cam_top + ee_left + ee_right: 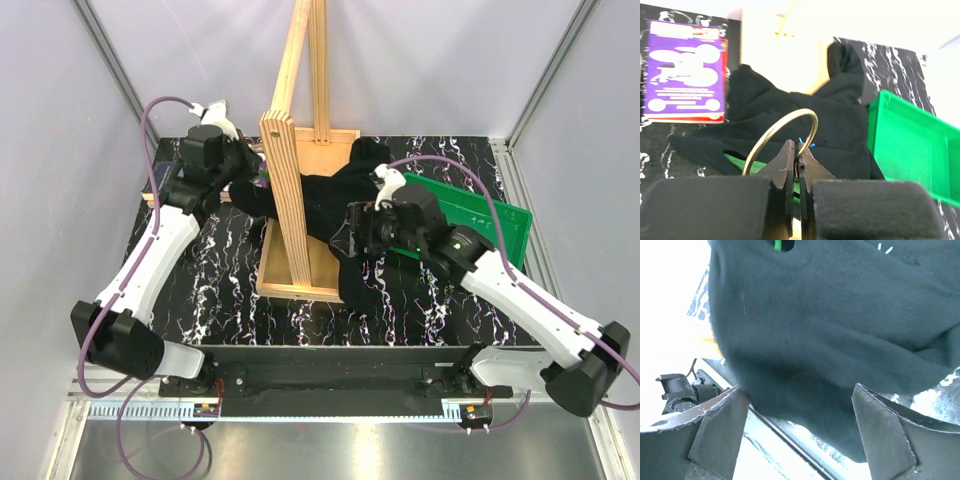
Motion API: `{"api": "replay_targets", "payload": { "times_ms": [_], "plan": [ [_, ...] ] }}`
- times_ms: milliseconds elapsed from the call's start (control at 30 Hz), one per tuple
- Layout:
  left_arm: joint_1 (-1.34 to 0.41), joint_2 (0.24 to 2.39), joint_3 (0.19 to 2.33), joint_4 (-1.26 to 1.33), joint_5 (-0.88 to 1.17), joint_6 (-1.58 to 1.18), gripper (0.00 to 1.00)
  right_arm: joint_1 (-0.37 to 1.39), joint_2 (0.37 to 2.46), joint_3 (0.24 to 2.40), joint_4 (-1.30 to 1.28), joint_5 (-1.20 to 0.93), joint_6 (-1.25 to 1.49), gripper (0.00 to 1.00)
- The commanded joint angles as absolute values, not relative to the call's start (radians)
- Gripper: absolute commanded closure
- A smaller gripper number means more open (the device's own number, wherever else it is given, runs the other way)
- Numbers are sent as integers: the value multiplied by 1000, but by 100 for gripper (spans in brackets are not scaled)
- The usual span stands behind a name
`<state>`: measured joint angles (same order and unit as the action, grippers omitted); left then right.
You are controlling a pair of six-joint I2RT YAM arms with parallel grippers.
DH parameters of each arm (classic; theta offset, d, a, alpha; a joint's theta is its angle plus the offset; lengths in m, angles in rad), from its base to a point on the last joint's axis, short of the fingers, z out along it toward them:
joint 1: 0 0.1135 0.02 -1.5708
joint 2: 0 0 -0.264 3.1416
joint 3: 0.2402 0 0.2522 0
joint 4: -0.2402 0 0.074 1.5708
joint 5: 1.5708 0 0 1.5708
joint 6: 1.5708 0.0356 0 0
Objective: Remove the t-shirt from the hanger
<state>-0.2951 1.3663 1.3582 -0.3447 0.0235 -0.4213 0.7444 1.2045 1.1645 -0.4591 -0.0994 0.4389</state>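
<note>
The black t-shirt hangs in the air above the table and the foot of the wooden stand, still on the green hanger. In the left wrist view the hanger's green frame shows under the cloth, and its brass-coloured hook curves up. My left gripper is shut on the base of that hook; it also shows in the top view. My right gripper is open at the shirt's right side. In the right wrist view the cloth hangs just ahead of the wide-apart gripper; a green sliver peeks through.
A tall pale wooden stand rises from a flat wooden base mid-table. A green tray sits to the right, partly under the shirt. A purple card lies at the far left. Grey walls enclose the black marbled table.
</note>
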Motion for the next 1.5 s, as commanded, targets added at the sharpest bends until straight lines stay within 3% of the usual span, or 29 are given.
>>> {"api": "replay_targets", "payload": {
  "times_ms": [0, 167, 400, 433, 633, 700, 900, 1167, 1467],
  "plan": [
    [-264, 1425, 1476, -299, -25, -472, 100, 752, 1144, 1141, -445, -48, 393, 13],
    [-264, 1450, 1517, -308, -6, -515, 100, 753, 1150, 1131, -365, -70, 382, 20],
    [-239, 1439, 1465, -307, 49, -532, 100, 753, 1219, 1137, -276, -277, 370, 58],
    [-235, 1437, 1456, -296, 55, -534, 100, 753, 1226, 1137, -278, -276, 373, 67],
    [-196, 1443, 1427, -288, 90, -551, 100, 753, 1197, 1098, -264, -201, 413, 87],
    [-180, 1439, 1419, -284, 94, -555, 100, 753, 1180, 1082, -264, -160, 426, 100],
    [-149, 1424, 1382, -262, 107, -571, 100, 753, 1076, 1031, -238, 0, 488, 100],
    [-129, 1401, 1356, -252, 92, -571, 100, 753, 773, 901, -238, 375, 617, 100],
    [-94, 1387, 1342, -238, 110, -580, 100, 753, 516, 793, -322, 508, 673, 100]
  ]
}}
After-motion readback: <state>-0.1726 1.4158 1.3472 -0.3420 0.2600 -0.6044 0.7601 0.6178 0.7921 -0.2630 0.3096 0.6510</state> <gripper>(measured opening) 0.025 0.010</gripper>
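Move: The right hand is open, and the t-shirt's near fold lies only about 2 cm to its left, level with it ahead and in height. The wooden post stands some 8 cm left and 3 cm ahead of the hand; the green bin is about 27 cm right, 14 cm ahead and 20 cm below. From the left hand, already holding the hanger's hook, that fold is roughly 15 cm back, 13 cm right and 5 cm lower. The right hand eases 2–3 cm left into the t-shirt's near fold and shuts its fingers on the cloth, then draws it about 13 cm to the right, away from the post and hanger, rising some 6 cm, backing slightly and turning clockwise by roughly 30 degrees. The left hand keeps its pinch on the hook, going about 3 cm forward, left and down, then coming partly back to the right and back while its left side dips. ##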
